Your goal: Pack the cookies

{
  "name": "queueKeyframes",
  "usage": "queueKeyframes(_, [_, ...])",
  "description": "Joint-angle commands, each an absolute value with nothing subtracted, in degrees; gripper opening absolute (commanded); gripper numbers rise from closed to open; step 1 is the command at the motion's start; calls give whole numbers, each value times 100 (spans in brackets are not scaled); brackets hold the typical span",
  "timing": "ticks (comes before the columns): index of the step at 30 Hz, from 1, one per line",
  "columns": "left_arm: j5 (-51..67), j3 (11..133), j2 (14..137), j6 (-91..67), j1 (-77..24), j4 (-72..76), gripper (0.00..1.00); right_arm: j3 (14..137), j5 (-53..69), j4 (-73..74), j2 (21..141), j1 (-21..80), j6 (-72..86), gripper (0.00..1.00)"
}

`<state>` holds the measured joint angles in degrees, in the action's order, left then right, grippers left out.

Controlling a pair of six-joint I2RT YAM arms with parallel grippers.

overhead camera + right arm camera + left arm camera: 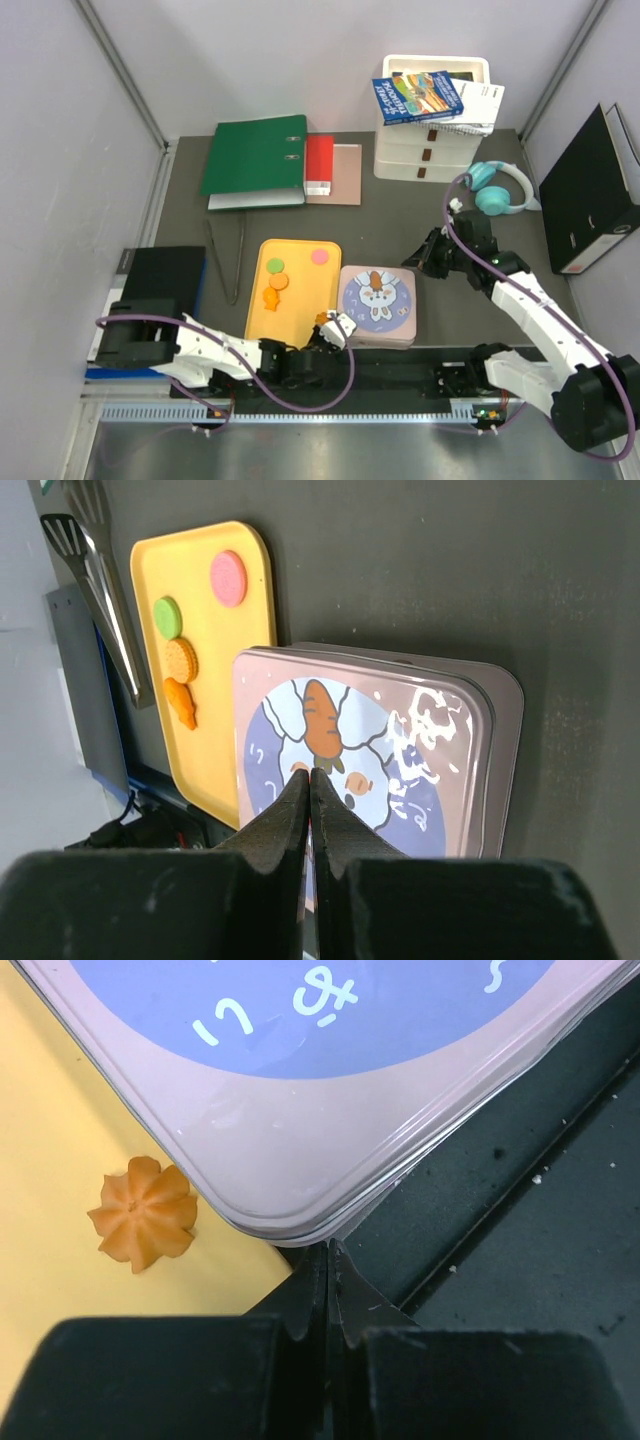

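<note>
The cookies lie on a yellow tray (300, 300): a green one (275, 265), a round orange one (279, 282), an orange fish (270, 298), a pink one (320, 256), and an orange flower (143, 1212) near the tray's front right corner. A closed pink tin (377, 305) with a rabbit lid stands right of the tray. My left gripper (328, 1250) is shut and empty, its tips at the tin's near left corner. My right gripper (310, 773) is shut and empty, hovering above the tin's (470, 730) far right side. The right wrist view shows the pink cookie (228, 577) and green cookie (167, 617).
Metal tongs (225, 255) lie left of the tray. A green binder (255, 155) and a red box (319, 165) sit at the back. White drawers (430, 140) carry a book (417, 97). Teal headphones (497, 188) and a black binder (590, 190) are at right.
</note>
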<state>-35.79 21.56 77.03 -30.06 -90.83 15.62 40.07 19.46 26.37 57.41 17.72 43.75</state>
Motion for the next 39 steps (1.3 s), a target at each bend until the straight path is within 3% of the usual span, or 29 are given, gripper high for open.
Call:
queueKeyframes(1, [-4052, 2496, 7979, -2936, -9062, 2048, 0, 4377, 1881, 2522, 5757, 1723, 4386, 0])
queueKeyframes(10, [-3946, 2759, 8200, -2804, -8781, 2267, 0, 4535, 1898, 2628, 5836, 1635, 4272, 0])
queueKeyframes(28, [-2506, 3744, 9342, -2900, -6998, 2057, 0, 4746, 1407, 2944, 5730, 1538, 4140, 0])
queueKeyframes(39, [-1864, 4711, 9712, -2997, -6574, 1231, 0, 4606, 773, 2541, 6248, 757, 4833, 0])
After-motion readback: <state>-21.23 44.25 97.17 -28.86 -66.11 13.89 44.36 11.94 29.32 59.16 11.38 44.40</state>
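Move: The pink tin's middle lies about 9 cm ahead of the left hand and 6 cm to its right, at roughly its height; the shut fingertips are low by the tin's near-left corner. The orange flower cookie is some 6 cm ahead and 6 cm left, on the yellow tray, whose middle is about 11 cm ahead and 11 cm left. From the right hand, the tin's middle is about 4 cm back, 4 cm left and 10 cm below. Shut left fingertips bear on the tin's near side, close to its near-left corner, and push it forward and somewhat right, away from the table's near edge, about 13 cm of hand travel gaining speed, turning some 15 degrees counter-clockwise. The shut right hand hovers over the tin's far-right part, rises a little, then swings right and forward about 5 cm, turning slightly clockwise. ##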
